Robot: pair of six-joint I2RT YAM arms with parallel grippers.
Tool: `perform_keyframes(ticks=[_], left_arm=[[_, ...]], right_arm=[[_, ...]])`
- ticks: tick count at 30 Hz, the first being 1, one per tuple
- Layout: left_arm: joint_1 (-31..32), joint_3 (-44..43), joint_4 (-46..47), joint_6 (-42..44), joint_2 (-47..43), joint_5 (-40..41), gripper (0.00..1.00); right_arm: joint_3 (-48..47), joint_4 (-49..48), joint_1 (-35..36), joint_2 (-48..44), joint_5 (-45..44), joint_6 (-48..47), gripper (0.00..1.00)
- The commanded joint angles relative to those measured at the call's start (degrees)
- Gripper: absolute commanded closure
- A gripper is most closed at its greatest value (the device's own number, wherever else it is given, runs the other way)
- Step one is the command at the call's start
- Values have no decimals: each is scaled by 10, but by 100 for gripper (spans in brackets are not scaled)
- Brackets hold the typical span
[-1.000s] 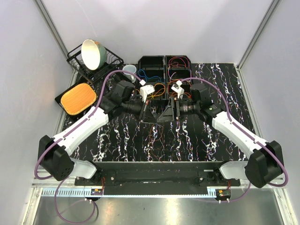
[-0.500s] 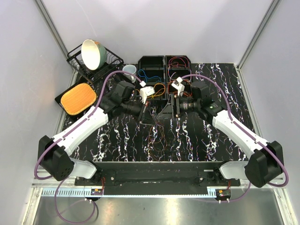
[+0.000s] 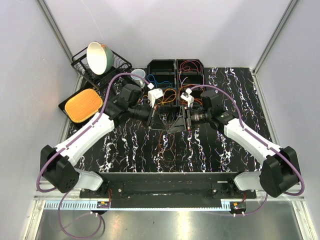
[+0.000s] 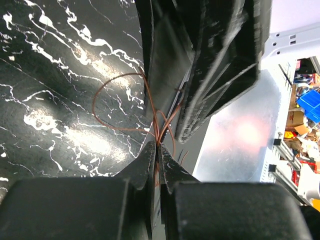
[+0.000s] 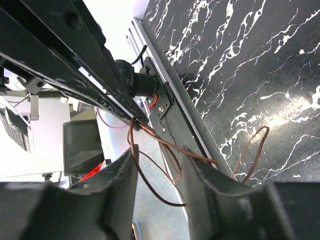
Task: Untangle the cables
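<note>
The cables are thin brown, orange and red wires. In the left wrist view my left gripper (image 4: 158,150) is shut on a bunch of brown cables (image 4: 120,100) that loop out over the black marbled table. My right gripper (image 5: 162,152) is open, and loops of the same cables (image 5: 160,185) pass between its fingers (image 5: 125,170), one strand lying against the right finger. From above, the left gripper (image 3: 162,125) and the right gripper (image 3: 175,125) nearly meet at mid-table, and the tangled cables (image 3: 167,144) trail below them.
Black bins (image 3: 161,65) at the back hold more blue, red and orange wires (image 3: 190,66). A dish rack (image 3: 82,67) with a bowl (image 3: 98,56), a cup (image 3: 138,75) and an orange-filled tray (image 3: 83,104) stand at the back left.
My right gripper has stayed close to the left gripper. The left gripper has kept its hold and barely moved.
</note>
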State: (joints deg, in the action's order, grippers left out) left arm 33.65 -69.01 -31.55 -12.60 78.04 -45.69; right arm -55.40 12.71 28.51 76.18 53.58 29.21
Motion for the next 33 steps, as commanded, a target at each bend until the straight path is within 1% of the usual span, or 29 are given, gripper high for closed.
perform_keyframes(ticks=[1,2,3,7,8,9,10,11,12,13,14,15,17,18,20,23,24,26,27,28,29,30,31,33], left_arm=[[-7,-30,36,-12,-7,-20,96],[-7,-30,37,-14,-6,-19,96],[-7,-29,40,-15,-5,-19,96],[-7,-25,49,-22,-6,-19,96],[-8,-24,52,-26,-6,-15,96],[-8,-23,54,-28,-4,-6,94],[-8,-22,53,-29,-5,2,89],[-8,-22,47,-31,-4,15,46],[-10,-23,40,-33,-6,51,20],[-10,-24,36,-34,-8,72,2],[-11,-24,29,-39,-11,91,1],[-15,-24,25,-41,-14,128,1],[-20,-24,19,-47,-26,150,1],[-24,-25,16,-49,-31,179,1],[-26,-26,8,-50,-44,201,1],[-27,-24,-9,-52,-67,256,1],[-27,-19,-13,-52,-74,290,1],[-27,0,-18,-58,-104,328,1],[-27,8,-19,-61,-117,363,1],[-27,16,-21,-65,-127,378,1],[-27,27,-27,-73,-147,392,1],[-27,33,-35,-82,-157,428,1],[-27,35,-42,-118,-166,451,1],[-27,46,-65,-145,-197,495,1]], right_arm=[[0,-23,6,-5,16,-13,60],[0,-23,6,-5,12,-12,64],[0,-23,6,-4,12,-12,66],[-1,-30,5,-1,10,-9,76],[-1,-30,6,0,10,-8,86],[-1,-32,5,-1,9,-6,91],[-1,-34,6,-2,6,-6,97],[-1,-32,6,-5,-5,-4,100],[-1,-33,6,-12,-15,-3,100],[-1,-32,6,-16,-24,-3,100],[-1,-33,6,-22,-37,-3,100],[-2,-32,6,-27,-43,-2,100],[-8,-31,5,-28,-49,0,100],[-9,-31,6,-27,-52,1,100],[-16,-29,6,-25,-56,2,100],[-24,-26,6,-21,-66,2,100],[-28,-23,6,-18,-68,2,100],[-41,-11,6,-16,-82,-1,100],[-45,-8,6,-13,-88,-2,100],[-54,-3,6,-12,-93,-5,100],[-59,-1,6,-7,-103,-6,100],[-68,0,6,-4,-108,-6,100],[-73,1,5,-1,-114,-6,100],[-86,1,6,15,-136,-2,100]])
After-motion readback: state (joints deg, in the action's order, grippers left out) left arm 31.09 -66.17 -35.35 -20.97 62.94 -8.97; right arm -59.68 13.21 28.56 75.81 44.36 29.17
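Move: The red cable is still pinched in the shut left fingers, right at their tips. It also passes between the half-open right fingers, within about 1 cm to the left of the right hand's pinch point; the two hands' tips are some 4 cm apart. From the left hand, the yellow cable in its bin is about 14 cm ahead, 2 cm right and 15 cm below, and the mug about 23 cm ahead, 11 cm left and 14 cm below. Hold the right gripper in place and shut it on the red cable beside the left fingertips, then open the left gripper wide to let go. Draw the left hand away some 9 cm left and 5 cm forward, ending slightly higher, turning it about 35 degrees counter-clockwise. Keep the right fingers shut and ease that hand about 3 cm forward, rising a little at the end. ##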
